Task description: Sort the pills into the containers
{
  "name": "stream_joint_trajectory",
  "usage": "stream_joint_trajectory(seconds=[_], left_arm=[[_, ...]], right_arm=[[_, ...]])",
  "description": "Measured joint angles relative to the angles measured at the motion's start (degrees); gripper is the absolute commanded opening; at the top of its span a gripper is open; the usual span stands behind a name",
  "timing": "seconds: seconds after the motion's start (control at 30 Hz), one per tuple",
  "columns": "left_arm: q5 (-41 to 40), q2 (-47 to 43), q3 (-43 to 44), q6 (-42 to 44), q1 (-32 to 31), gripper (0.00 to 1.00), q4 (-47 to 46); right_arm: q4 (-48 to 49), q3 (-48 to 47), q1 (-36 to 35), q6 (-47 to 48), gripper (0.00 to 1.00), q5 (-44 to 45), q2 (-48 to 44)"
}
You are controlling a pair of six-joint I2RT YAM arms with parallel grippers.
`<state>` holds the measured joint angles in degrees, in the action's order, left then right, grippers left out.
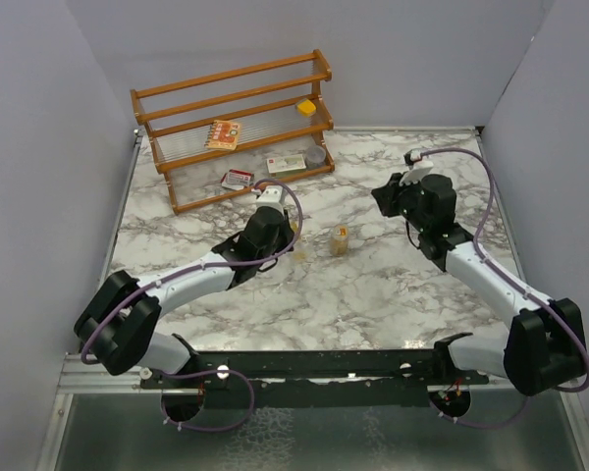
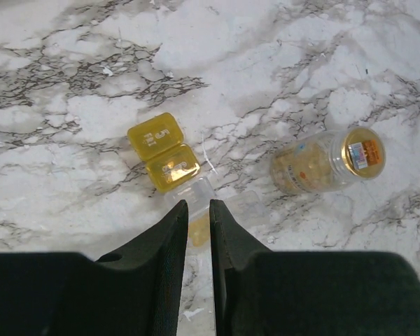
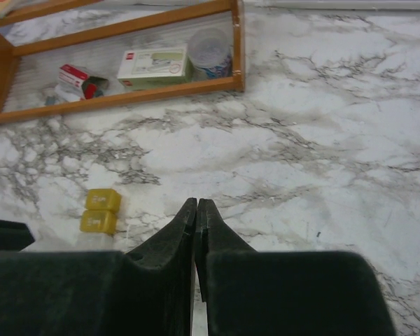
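Note:
A small yellow box (image 2: 163,149) lies on the marble, two yellow compartments in a row with clear ones (image 2: 194,190) joined on. My left gripper (image 2: 197,207) is above the clear end, jaws nearly together, with a yellowish part below them. The box also shows in the right wrist view (image 3: 101,210) and beside the left gripper (image 1: 293,230) in the top view. The round amber jar (image 2: 322,162) with a labelled lid stands just right of it, also seen from above (image 1: 341,238). My right gripper (image 3: 197,204) is shut and empty, above the table right of the jar (image 1: 381,194).
A wooden rack (image 1: 238,147) stands at the back left with card packets (image 1: 223,133), a small yellow item (image 1: 306,107) and a round grey tin (image 3: 210,52). Grey walls close in both sides.

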<state>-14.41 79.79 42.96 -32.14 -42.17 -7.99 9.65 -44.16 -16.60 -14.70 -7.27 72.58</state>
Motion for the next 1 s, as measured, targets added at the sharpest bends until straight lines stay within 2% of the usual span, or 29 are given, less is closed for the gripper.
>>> stream_joint_trajectory(seconds=[0.27,0.43,0.63,0.8,1.0], left_arm=[[-0.94,3.56,-2.01,2.38,4.31,0.2,-3.72],[0.83,6.21,-2.38,4.46,5.62,0.16,-7.52],[4.42,6.32,-4.46,6.88,5.64,0.15,-14.56],[8.2,6.6,-5.79,10.1,6.03,0.15,-18.29],[15.02,9.49,-5.79,13.11,8.0,0.25,-21.59]], right_arm=[[-2.99,-0.9,-8.37,0.98,0.01,-1.25,-3.61],[-5.27,-1.64,-14.34,1.64,0.01,-0.98,-3.56],[-6.62,-1.86,-21.16,2.4,0.01,1.77,-1.14],[-7.13,-2.29,-23.89,2.58,0.01,4.09,2.54],[-7.28,-2.32,-24.83,2.58,0.01,6.34,5.81]])
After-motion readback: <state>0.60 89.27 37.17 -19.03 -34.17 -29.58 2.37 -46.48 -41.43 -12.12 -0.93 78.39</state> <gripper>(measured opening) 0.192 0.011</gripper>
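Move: Roughly 4 cm ahead of the left hand, a centimetre to its right and 10 cm below lies the pill organizer, yellow lids at its far end, open clear compartment at its near end. The pill bottle stands upright about 2 cm ahead of that hand, 12 cm right and 7 cm lower. From the right hand the organizer is some 21 cm left, 3 cm back and 16 cm down; the bottle 10 cm left, 5 cm back, 13 cm down. Swinging about 13 cm left and 8 cm back, the shut right gripper rises slightly, crosses above the near side of the bottle, turns some 20 degrees counter-clockwise and sinks towards the organizer's near end. The left hand, fingers barely parted, dips forward and down towards the organizer, first veering left, then coming back right as it turns clockwise. ##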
